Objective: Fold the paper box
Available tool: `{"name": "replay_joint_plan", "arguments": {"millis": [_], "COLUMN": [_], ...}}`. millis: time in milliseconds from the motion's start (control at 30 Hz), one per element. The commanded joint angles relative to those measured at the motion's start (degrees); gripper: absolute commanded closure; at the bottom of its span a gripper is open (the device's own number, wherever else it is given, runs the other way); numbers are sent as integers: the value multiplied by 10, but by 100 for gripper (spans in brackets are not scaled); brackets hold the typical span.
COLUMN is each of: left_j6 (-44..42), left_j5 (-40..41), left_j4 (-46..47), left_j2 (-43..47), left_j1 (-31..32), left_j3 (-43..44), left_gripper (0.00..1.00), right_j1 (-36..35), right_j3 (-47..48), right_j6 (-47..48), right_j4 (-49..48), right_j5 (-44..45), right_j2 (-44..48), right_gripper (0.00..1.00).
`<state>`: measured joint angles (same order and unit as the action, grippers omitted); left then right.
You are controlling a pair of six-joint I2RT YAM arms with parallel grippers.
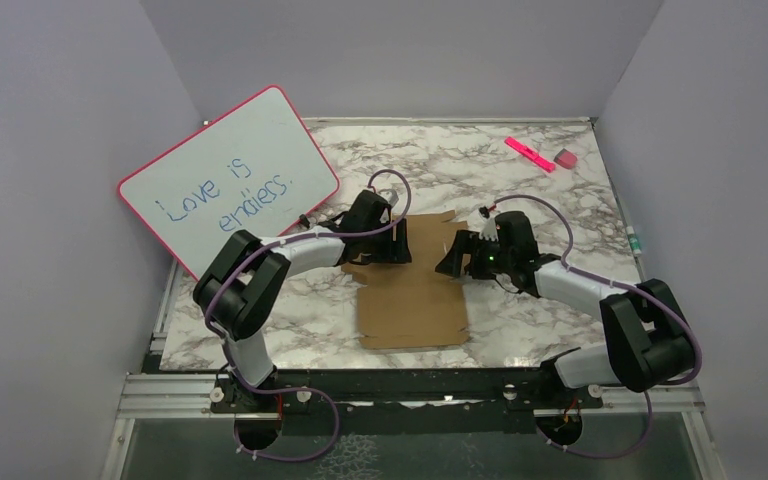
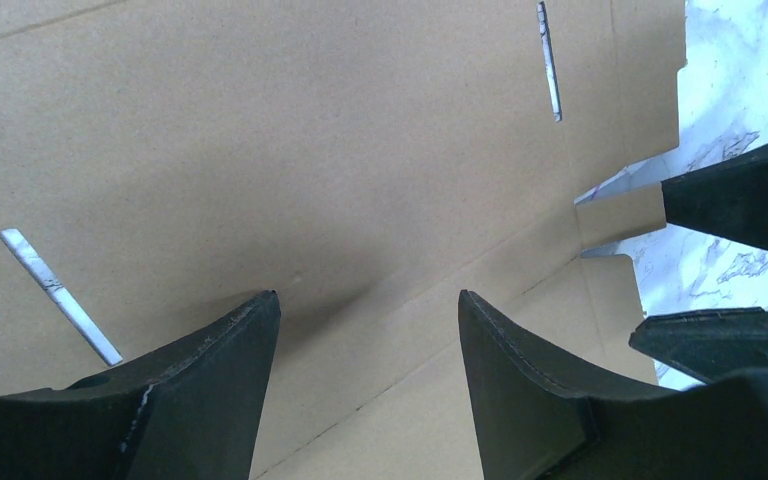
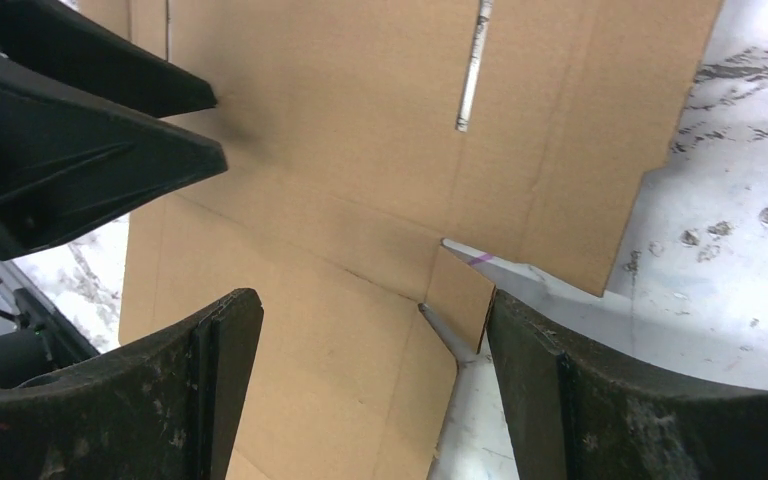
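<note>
The paper box (image 1: 412, 300) is a brown cardboard sheet lying mostly flat on the marble table, with creases, slots and small tabs. My left gripper (image 1: 400, 243) hovers at its left side near the far half, jaws open over the cardboard (image 2: 310, 150) with nothing between them (image 2: 365, 300). From the right, my right gripper (image 1: 452, 256) faces it, also open (image 3: 375, 305). A small tab (image 3: 460, 295) stands raised beside the right finger (image 3: 535, 370); whether they touch I cannot tell. The box's far panel (image 3: 360, 100) tilts up slightly.
A pink-framed whiteboard (image 1: 228, 180) leans at the back left, close behind the left arm. A pink marker (image 1: 529, 153) and a pink eraser (image 1: 565, 158) lie at the back right. Grey walls enclose the table on three sides.
</note>
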<state>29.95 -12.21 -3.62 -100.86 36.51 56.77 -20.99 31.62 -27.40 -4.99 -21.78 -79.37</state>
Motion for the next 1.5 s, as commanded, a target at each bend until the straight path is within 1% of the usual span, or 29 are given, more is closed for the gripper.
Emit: {"name": "replay_joint_plan", "arguments": {"millis": [0, 267, 467, 700, 867, 933, 1067, 1200, 1333, 1467], "left_j6": [7, 10, 10, 14, 17, 17, 15, 13, 8, 12], "left_j5": [-10, -11, -11, -16, -17, -18, -19, -19, -12, -7], "left_j4": [21, 25, 26, 31, 34, 34, 32, 23, 8, 14], "left_j2": [-10, -14, -13, -18, -18, -18, -8, 4, 16, 21], "left_j1": [3, 3, 3, 4, 5, 6, 6, 6, 5, 5], "left_j3": [-5, -10, -11, -14, -18, -20, -21, -10, 13, 30], "left_gripper": [32, 32, 32, 32, 32, 32, 33, 33, 32, 32], "right_j1": [-1, -2, -2, -3, -8, -8, -7, 3, 41, 92], "right_j3": [20, 29, 31, 24, 16, 18, 36, 64, 79, 84], "right_j6": [-12, -21, -39, -61, -79, -77, -50, 7, 41, 58], "right_j4": [1, 2, -20, -58, -98, -100, -61, -6, 18, 12], "right_j5": [-42, -63, -91, -115, -136, -139, -107, -48, -17, -10], "right_j2": [13, 20, 11, -14, -51, -60, -42, 1, 30, 18], "right_gripper": [13, 13, 13, 13, 13, 13, 12, 11, 11, 11]}}
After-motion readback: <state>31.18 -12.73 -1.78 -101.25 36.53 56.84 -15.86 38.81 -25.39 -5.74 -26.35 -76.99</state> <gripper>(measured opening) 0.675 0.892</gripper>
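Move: The small side tab at the fold between the two panels is about 2 cm to the right of the right hand's midpoint, 1 cm nearer the base and 1 cm lower, with its outer end against the right-hand finger. The right slit is some 5 cm ahead and 1 cm left of that hand, and the front panel's middle is about 9 cm back and 9 cm left. From the left hand, the tab is roughly 13 cm right and 3 cm back. With its right-hand finger at the tab's outer end, the open right hand works inward over the box, some 3.5 cm to the left, first rising about 2.5 cm and then dipping again while it rolls about 10 degrees, left side up, to bend the tab inward. It then comes free and lifts quickly up, forward and back to the right, about 5 cm higher than at the end of the push, while the left hand stays almost still, its part-open fingers resting on the rear panel. ##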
